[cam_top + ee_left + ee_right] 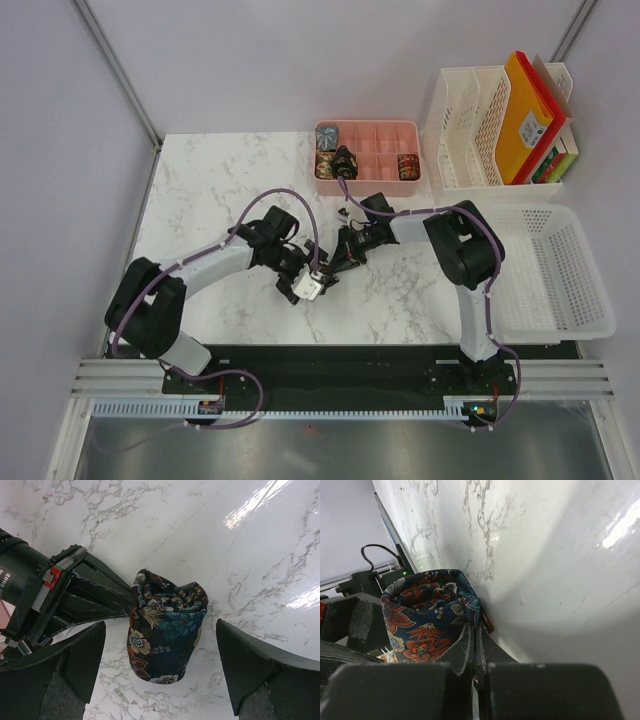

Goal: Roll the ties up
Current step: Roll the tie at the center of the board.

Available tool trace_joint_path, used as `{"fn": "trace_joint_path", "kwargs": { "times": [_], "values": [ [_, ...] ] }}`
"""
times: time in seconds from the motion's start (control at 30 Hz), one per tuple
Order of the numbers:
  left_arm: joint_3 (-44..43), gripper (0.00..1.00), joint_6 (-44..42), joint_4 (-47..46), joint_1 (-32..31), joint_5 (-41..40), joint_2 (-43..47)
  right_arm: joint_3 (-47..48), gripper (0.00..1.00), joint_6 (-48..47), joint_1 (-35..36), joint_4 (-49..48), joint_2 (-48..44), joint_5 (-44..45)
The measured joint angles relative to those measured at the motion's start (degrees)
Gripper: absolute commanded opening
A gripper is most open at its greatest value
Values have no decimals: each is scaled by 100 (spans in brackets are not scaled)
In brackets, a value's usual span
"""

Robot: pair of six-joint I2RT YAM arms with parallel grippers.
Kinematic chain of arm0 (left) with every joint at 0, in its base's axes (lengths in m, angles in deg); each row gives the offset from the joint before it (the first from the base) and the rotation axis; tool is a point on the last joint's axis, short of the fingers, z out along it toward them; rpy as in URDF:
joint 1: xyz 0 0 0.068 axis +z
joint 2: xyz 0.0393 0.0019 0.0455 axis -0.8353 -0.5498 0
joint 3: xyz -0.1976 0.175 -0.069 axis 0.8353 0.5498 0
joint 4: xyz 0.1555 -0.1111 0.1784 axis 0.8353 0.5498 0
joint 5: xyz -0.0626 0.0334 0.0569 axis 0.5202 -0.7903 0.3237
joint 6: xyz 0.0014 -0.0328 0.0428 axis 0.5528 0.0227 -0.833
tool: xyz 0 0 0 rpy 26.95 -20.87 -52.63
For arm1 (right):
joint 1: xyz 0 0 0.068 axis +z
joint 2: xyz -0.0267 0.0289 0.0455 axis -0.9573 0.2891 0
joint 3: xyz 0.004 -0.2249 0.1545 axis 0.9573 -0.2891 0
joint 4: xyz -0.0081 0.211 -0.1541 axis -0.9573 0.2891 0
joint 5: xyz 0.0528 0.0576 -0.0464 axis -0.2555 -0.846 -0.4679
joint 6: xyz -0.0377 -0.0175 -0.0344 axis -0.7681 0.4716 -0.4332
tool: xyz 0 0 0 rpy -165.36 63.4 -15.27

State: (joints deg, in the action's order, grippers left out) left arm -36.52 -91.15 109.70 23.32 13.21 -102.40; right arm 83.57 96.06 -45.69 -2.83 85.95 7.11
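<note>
A rolled tie (pixel 165 625), dark blue with orange and cream flowers, stands as a coil on the marble table (pixel 260 570). My left gripper (pixel 162 665) is open, one finger on each side of the coil and apart from it. My right gripper (pixel 476 630) is shut on the coil's outer edge, its thin fingers (pixel 100 597) coming in from the left in the left wrist view. From above, both grippers meet at the tie (pixel 332 266) in mid-table. The tie (pixel 420 620) fills the left of the right wrist view.
A pink compartment tray (pixel 367 125) at the back holds four rolled ties (pixel 345 160). A white file rack (pixel 465 130) with orange folders stands at the back right. A white basket (pixel 560 270) lies along the right edge.
</note>
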Motion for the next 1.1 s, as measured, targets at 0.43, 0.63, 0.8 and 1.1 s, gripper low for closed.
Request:
{"fn": "trace_joint_path", "kwargs": {
  "times": [0.43,0.63,0.8,1.1],
  "values": [
    [4,80,-745,-308,-7,-153,-435,15,0,2,2,20,2,2],
    [17,73,-964,-372,-20,-160,-601,20,0,4,2,22,2,2],
    [42,68,-1054,-376,-20,-157,-640,42,0,4,2,37,15,2],
    [48,54,-1099,-398,-42,-144,-691,46,0,7,2,37,33,4]
  ]
}}
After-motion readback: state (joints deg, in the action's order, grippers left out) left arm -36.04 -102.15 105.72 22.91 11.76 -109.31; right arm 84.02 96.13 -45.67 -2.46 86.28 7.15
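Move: Just right of the left hand's open fingers stands the rolled-up tie, on end, about 1 cm ahead, 3 cm to the right and some 5 cm lower. The right gripper's tips lie about 4 cm ahead, 5 cm right and 6 cm below the left hand. The pink organizer is farther out, roughly 26 cm ahead and 12 cm right. From the right hand the roll is about 3 cm back and 2 cm to its left, level with it. Lowering over the rolled tie, the left hand eases forward about 1 cm, then sinks so that it ends some 3.5 cm lower, its wrist turning roughly 10 degrees, mainly clockwise. Its wide-open fingers close by about a third, coming in against both sides of the roll, while the right hand stays still and keeps its pinch on the roll's forward side. ##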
